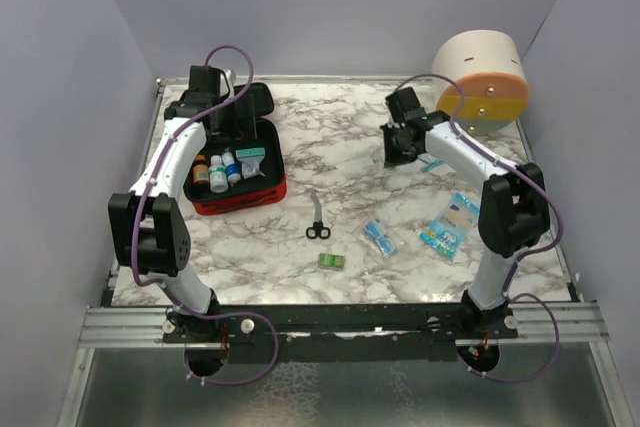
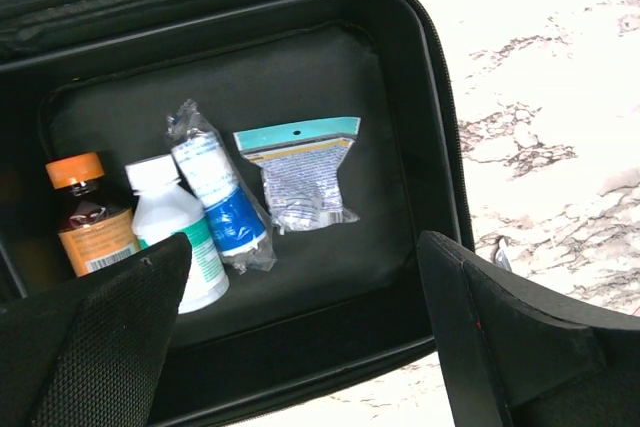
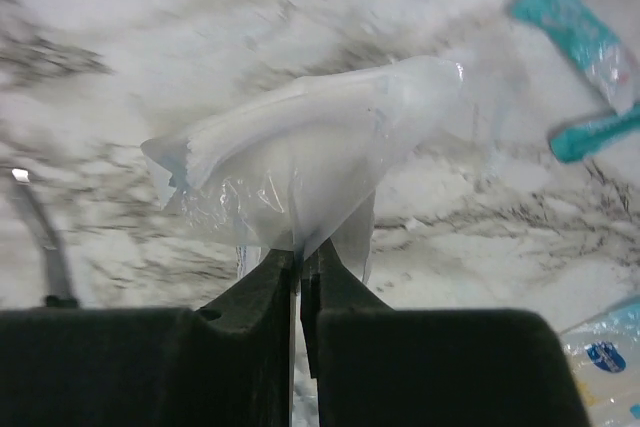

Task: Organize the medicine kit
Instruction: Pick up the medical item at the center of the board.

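The medicine kit [image 1: 243, 200], a red case with a black inside, lies open at the table's left. In it are an orange-capped bottle [image 2: 85, 222], a white bottle [image 2: 175, 242], a blue-and-white wrapped roll [image 2: 215, 197] and a teal-topped sachet [image 2: 300, 177]. Over the kit's back part my left gripper [image 2: 305, 252] hangs open and empty. Right of centre, at the back, my right gripper [image 3: 300, 257] is shut on the edge of a clear plastic packet [image 3: 320, 142] with white contents, held just above the marble. The packet is hidden in the top view behind the gripper [image 1: 398, 145].
A round cream-orange-yellow drawer container [image 1: 485, 82] stands at the back right. Scissors [image 1: 318, 217], a small green box [image 1: 332, 261], two blue-and-white packets [image 1: 378, 237] [image 1: 450, 222] and a teal sachet [image 3: 580, 47] lie on the marble. Purple walls enclose the table.
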Robot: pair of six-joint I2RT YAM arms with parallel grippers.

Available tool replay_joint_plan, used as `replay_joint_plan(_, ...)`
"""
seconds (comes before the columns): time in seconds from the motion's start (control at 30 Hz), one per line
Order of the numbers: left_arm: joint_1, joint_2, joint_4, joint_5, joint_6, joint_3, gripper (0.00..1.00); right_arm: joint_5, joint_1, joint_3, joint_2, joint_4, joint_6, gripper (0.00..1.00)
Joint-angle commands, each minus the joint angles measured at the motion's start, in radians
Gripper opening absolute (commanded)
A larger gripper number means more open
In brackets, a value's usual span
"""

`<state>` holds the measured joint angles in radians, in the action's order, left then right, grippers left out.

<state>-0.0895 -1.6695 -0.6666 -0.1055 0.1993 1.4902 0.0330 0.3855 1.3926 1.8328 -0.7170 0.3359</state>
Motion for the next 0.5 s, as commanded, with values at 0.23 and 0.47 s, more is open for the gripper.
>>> replay_joint_plan(0.23, 0.178, 0.068, 0.002, -0.003, 0.017, -0.044, 0.99, -0.073, 0.257, 0.660, 0.258, -0.133, 0.055, 0.04)
replay_joint_plan(0.47, 0.230, 0.140, 0.004, -0.007, -0.001, -0.106, 0.99, -0.212, 0.377, 0.823, 0.418, -0.023, 0.109, 0.04)
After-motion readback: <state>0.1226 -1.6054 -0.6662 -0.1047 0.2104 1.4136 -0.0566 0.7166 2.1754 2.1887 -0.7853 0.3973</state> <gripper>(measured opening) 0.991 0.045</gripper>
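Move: The right hand already holds the white bag; the open kit it is taken to lies some 38 cm to its left, about level in reach and 3 cm lower. The scissors are about 17 cm left and 12 cm back, the blue packet roughly 2 cm left and 17 cm back, both 6 cm below. From the left hand, the kit sits about 4 cm left, 2 cm back and 13 cm below. Right hand sweeps the pinched bag some 23 cm left and up towards the kit; left hand shifts left. ##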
